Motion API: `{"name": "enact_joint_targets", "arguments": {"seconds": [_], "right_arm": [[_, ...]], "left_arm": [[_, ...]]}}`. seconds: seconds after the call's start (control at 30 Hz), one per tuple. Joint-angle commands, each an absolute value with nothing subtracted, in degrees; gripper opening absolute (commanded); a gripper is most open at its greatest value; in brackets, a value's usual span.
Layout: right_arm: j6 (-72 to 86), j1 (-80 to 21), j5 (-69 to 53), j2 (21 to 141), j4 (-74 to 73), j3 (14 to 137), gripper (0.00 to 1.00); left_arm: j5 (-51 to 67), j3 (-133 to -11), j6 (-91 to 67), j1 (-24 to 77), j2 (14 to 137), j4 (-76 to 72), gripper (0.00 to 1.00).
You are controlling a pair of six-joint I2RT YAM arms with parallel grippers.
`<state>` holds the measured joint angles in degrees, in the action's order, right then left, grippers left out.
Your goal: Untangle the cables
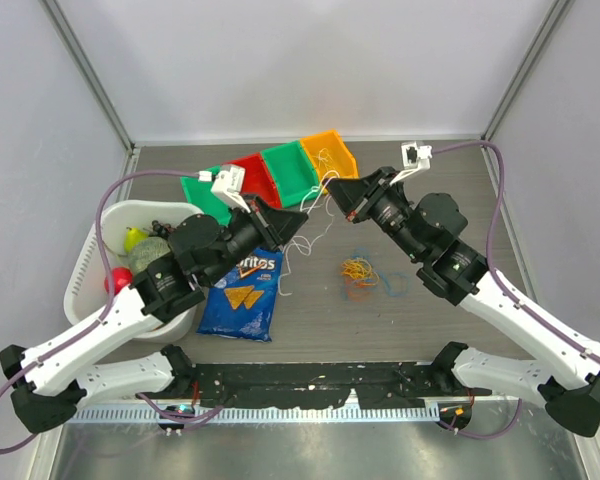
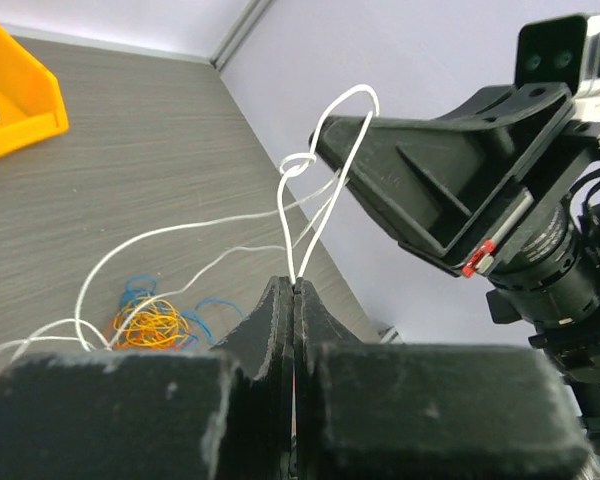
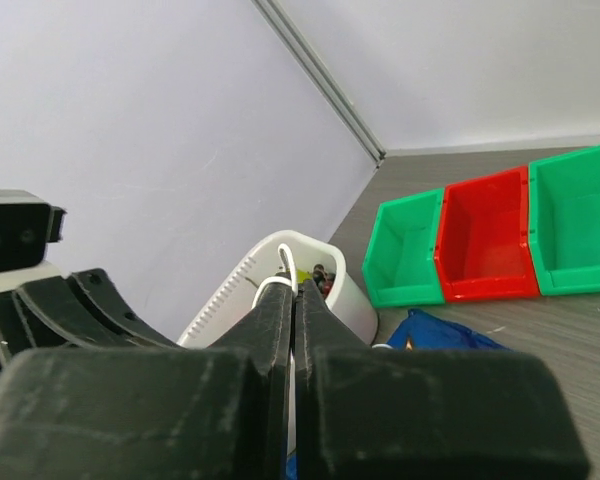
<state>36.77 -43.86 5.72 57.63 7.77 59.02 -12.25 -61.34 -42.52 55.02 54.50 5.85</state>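
Note:
The cables split in two. A small tangle of orange, yellow and blue loops [image 1: 360, 272] lies on the table, also in the left wrist view [image 2: 150, 324]. A white cable [image 2: 298, 166] with a knot rises off the table between both grippers. My left gripper [image 1: 302, 222] [image 2: 295, 284] is shut on two white strands just below the knot. My right gripper [image 1: 330, 188] [image 3: 292, 286] is shut on the loop of the white cable [image 3: 285, 262] above the knot. The two grippers' tips are close together above the table.
A row of green [image 1: 292, 168], red [image 1: 260, 178] and orange [image 1: 330, 152] bins stands at the back. A white basket [image 1: 90, 255] of objects is at the left. A blue Doritos bag [image 1: 245, 290] lies under the left arm.

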Motion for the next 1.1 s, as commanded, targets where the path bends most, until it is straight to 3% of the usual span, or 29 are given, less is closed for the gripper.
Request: {"name": "enact_joint_targets", "arguments": {"seconds": [0.0, 0.17, 0.23, 0.53, 0.87, 1.07], "right_arm": [[32.3, -43.2, 6.8, 57.2, 10.9, 64.2, 0.01], [26.2, -43.2, 7.2, 55.8, 2.6, 65.8, 0.01], [24.8, -43.2, 5.8, 55.2, 0.6, 66.9, 0.01], [30.4, -43.2, 8.7, 57.3, -7.9, 73.1, 0.01], [37.7, -43.2, 5.8, 59.9, -6.6, 73.7, 0.01], [38.4, -43.2, 4.0, 60.5, -5.6, 73.8, 0.01]], "left_arm": [[-8.3, -62.6, -40.9, 54.9, 55.2, 5.1, 0.07], [-9.4, -61.7, -34.3, 55.0, 51.1, 8.4, 0.77], [-9.4, -59.4, -31.6, 55.0, 48.9, 7.1, 0.86], [-9.1, -59.0, -23.3, 55.0, 53.9, 2.2, 0.95], [-1.6, -62.8, -22.1, 55.0, 62.4, -11.2, 0.93], [-4.9, -63.1, -20.6, 55.0, 63.3, -11.8, 0.93]]}}
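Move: Both shut grippers hold the white cable, stretched between them; the part at the right fingertips lies about 5 cm ahead of the left hand, 6 cm to its right and 3 cm higher. From the left hand, the yellow-blue cable pile is roughly 7 cm ahead and 12 cm right, and the chip bag 4 cm ahead and 15 cm left, both some 37 cm below. The right hand has the white cable right at its fingertips. The left hand opens wide and lets go of the white cable, eases back and left a couple of centimetres, then swings some 7 cm to the right and a little forward, dipping and coming up again, while it rolls about 20 degrees, so that its open fingers come in below the right gripper, towards the strands hanging there. The right hand keeps its pinch on the white cable and rises about 3.5 cm with a slight drift right, then settles back to some 2 cm above where it began. ##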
